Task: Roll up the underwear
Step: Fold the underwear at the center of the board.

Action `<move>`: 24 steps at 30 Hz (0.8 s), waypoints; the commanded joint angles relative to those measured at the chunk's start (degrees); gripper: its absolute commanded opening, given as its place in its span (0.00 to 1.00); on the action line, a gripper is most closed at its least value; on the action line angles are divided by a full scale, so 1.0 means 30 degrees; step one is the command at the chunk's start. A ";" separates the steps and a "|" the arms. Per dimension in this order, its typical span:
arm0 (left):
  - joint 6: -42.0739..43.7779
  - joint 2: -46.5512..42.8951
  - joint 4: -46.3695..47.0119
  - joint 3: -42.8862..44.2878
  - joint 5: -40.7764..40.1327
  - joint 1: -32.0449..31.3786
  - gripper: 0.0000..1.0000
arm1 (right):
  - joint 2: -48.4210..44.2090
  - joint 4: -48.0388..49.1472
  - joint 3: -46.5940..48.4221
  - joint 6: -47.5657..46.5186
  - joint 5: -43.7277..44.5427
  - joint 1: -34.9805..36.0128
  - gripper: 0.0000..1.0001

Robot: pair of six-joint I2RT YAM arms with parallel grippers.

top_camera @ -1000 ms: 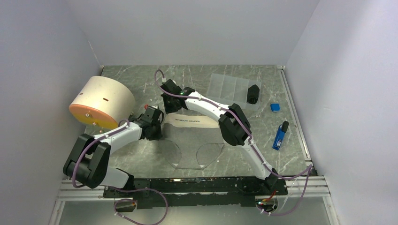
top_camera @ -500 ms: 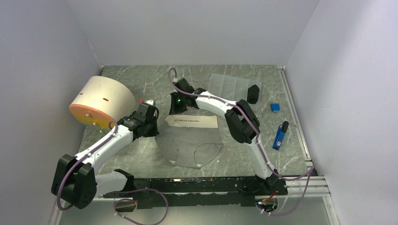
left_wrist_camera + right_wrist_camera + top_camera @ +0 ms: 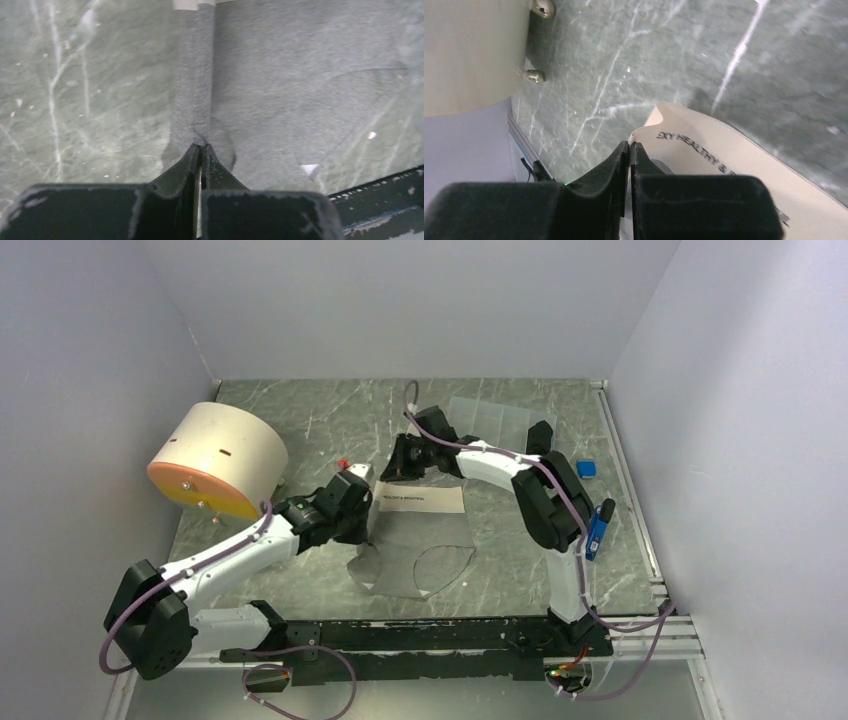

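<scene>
The grey underwear (image 3: pixel 420 545) lies flat in the middle of the marble table, its white printed waistband (image 3: pixel 425 499) along the far edge. My left gripper (image 3: pixel 362 514) is at the garment's left side, shut on a narrow folded strip of grey fabric (image 3: pixel 195 80); its tips (image 3: pixel 201 145) pinch that fold. At the waistband's left end, my right gripper (image 3: pixel 397 468) is shut on the corner of the white band (image 3: pixel 724 155), which curls up between the tips (image 3: pixel 630 143).
A cream drum with an orange face (image 3: pixel 213 455) lies on its side at the left, close to my left arm. A clear compartment box (image 3: pixel 488 423) with a black object (image 3: pixel 540 440) stands at the back right. Two blue items (image 3: pixel 597 528) lie by the right wall.
Both grippers have moved to the right, drawing the underwear's left edge over onto itself. The left arm has stretched out further from its base.
</scene>
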 commanded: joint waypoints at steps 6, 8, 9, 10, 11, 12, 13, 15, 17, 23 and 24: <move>-0.1743 0.2279 0.0378 0.3172 -0.0157 -0.4122 0.05 | -0.3548 0.3638 -0.4619 -0.0313 -0.1923 -0.2122 0.09; -0.2143 0.2983 0.0525 0.3654 -0.0073 -0.4884 0.05 | -0.4190 0.3751 -0.5449 -0.0686 -0.2247 -0.2629 0.10; -0.2343 0.3385 0.0660 0.3861 0.0024 -0.5206 0.05 | -0.4381 0.3747 -0.5875 -0.0832 -0.2427 -0.2889 0.10; -0.2522 0.3830 0.0765 0.4110 0.0088 -0.5488 0.05 | -0.4621 0.3648 -0.6217 -0.1049 -0.2552 -0.3101 0.10; -0.2677 0.4282 0.0840 0.4398 0.0103 -0.5806 0.05 | -0.4834 0.3566 -0.6572 -0.1288 -0.2601 -0.3333 0.10; -0.2831 0.4821 0.0816 0.4704 0.0057 -0.6120 0.05 | -0.5033 0.3468 -0.6880 -0.1530 -0.2633 -0.3552 0.10; -0.3027 0.5328 0.0711 0.5072 -0.0074 -0.6401 0.05 | -0.5234 0.3338 -0.7218 -0.1762 -0.2680 -0.3799 0.11; -0.3285 0.6276 0.0582 0.5777 -0.0256 -0.6840 0.05 | -0.5501 0.3235 -0.7819 -0.2177 -0.2742 -0.4274 0.11; -0.3481 0.7019 0.0745 0.6339 -0.0214 -0.7145 0.05 | -0.5599 0.3123 -0.8234 -0.2589 -0.2945 -0.4784 0.11; -0.3742 0.8934 0.1438 0.7830 0.0112 -0.7565 0.05 | -0.5433 0.2277 -0.8582 -0.3739 -0.3070 -0.5951 0.11; -0.3752 0.9197 0.1378 0.8027 0.0051 -0.7600 0.05 | -0.5401 0.2157 -0.8570 -0.3866 -0.3094 -0.6098 0.11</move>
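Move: Both hands already hold the grey underwear's left edge; its far-right side edge is the aim. For the left hand, that leg edge lies about 23 cm right, 2 cm back and 8 cm below, with the waistband 12 cm right, 9 cm ahead. For the right hand, the waistband's right end lies about 18 cm right, 4 cm back and 4 cm below; the clear tray is 26 cm right, 10 cm ahead. Both hands, fingers kept shut, carry the underwear's left edge rightwards across it some 15 cm, the left also drawing back. ##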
